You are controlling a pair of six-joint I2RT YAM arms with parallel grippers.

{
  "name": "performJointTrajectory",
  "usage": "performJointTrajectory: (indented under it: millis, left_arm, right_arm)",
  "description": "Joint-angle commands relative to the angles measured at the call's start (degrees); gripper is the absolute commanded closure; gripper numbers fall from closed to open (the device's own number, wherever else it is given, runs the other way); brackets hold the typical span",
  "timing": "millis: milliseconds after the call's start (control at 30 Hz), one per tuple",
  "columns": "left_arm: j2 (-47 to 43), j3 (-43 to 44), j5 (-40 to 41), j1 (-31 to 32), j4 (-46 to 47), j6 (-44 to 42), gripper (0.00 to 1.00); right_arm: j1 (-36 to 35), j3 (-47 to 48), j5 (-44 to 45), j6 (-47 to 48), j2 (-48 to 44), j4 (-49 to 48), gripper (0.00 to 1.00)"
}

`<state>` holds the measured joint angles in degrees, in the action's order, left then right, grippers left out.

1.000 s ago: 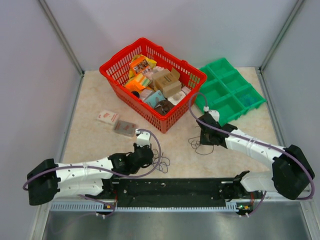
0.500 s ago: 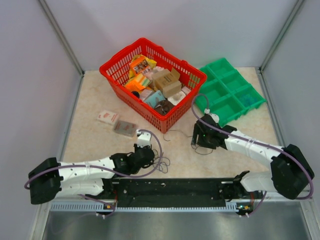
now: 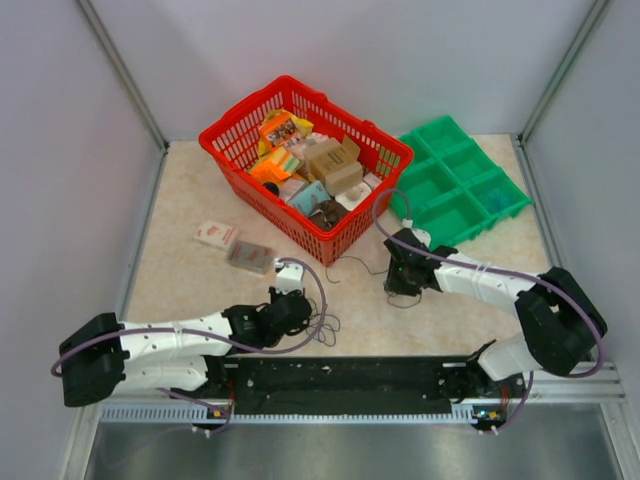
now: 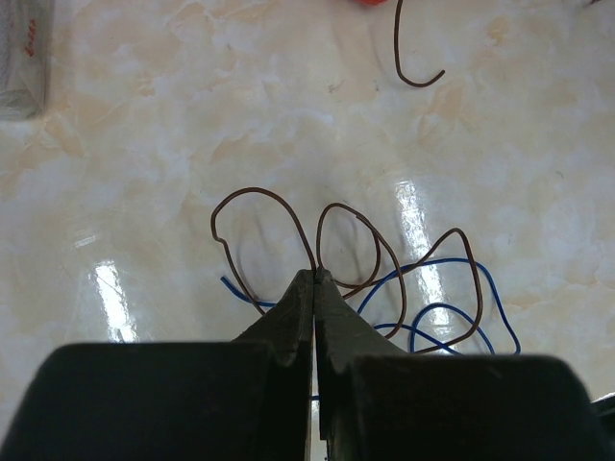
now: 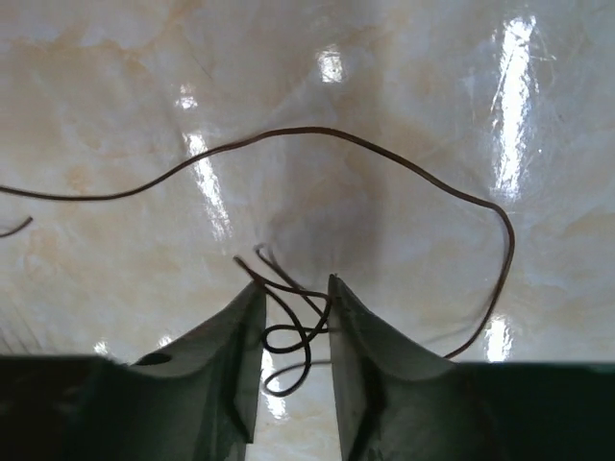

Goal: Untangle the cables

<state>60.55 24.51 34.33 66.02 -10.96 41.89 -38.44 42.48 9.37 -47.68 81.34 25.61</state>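
The cables are thin brown and blue wires. One tangle [image 3: 323, 328] lies by my left gripper [image 3: 296, 312]. In the left wrist view the left gripper [image 4: 315, 274] is shut, and its tips pinch the brown cable [image 4: 259, 195] where two loops meet. The blue cable [image 4: 442, 259] curls under them. My right gripper [image 3: 402, 280] hovers over a second small tangle [image 3: 402, 299]. In the right wrist view the right gripper [image 5: 296, 283] is open with a narrow gap, and small brown loops [image 5: 288, 336] lie between its fingers. A long brown strand [image 5: 317, 130] arcs away beyond it.
A red basket [image 3: 270, 215] full of boxes stands at the back, close to the right gripper. A green compartment tray [image 3: 440, 135] sits at the back right. Two small packets [image 3: 215, 235] [image 3: 250, 257] lie left of centre. A black rail [image 3: 340, 375] runs along the near edge.
The right gripper has shifted left toward the basket; its jaws spread wide, then narrowed. A brown strand now stretches left toward the basket. The left arm has stayed still.
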Motion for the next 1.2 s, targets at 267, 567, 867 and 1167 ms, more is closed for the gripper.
performJointTrajectory:
  millis: [267, 567, 867, 1167]
  left_arm:
    - [1.06, 2.47, 1.01, -0.36, 0.24, 0.47, 1.00]
    - [2.38, 3.26, 1.01, -0.36, -0.11, 0.47, 1.00]
    - [2.64, 3.52, 1.01, -0.36, -0.11, 0.56, 1.00]
    - [2.90, 3.61, 1.09, -0.36, -0.29, 0.65, 1.00]
  right_arm:
    - [0.47, 8.92, 8.20, 8.82, -12.85, -3.11, 1.00]
    - [4.94, 23.16, 15.59, 18.41, -18.32, 3.05, 1.00]
    - [10.83, 32.66, 17.62, 25.18, -19.99, 3.13, 1.00]
    - [15.49, 43.38, 17.44, 29.92, -17.71, 1.38, 1.00]
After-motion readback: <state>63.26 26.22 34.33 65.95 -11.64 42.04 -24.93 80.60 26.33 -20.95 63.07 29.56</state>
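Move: The dark cable's small bunch stands right between the right hand's half-open fingertips, about 1 cm below the hand point. The cable's free end lies some 12 cm to the left and 2 cm ahead, the basket's near corner about 13 cm left and 6 cm ahead, and the green tray's middle roughly 22 cm ahead and 14 cm right. From the left hand, the bunch is about 18 cm right and 3 cm ahead; the brown loops are at its fingertips. Steeply upward goes the right hand, about 36 cm, once its fingers have shut on the dark cable's bunch just above the table. On the way it moves some 10 cm forward and then as much to the right, tipping its fingers up by about 50 degrees. The left hand stays put, shut at the brown loops. ##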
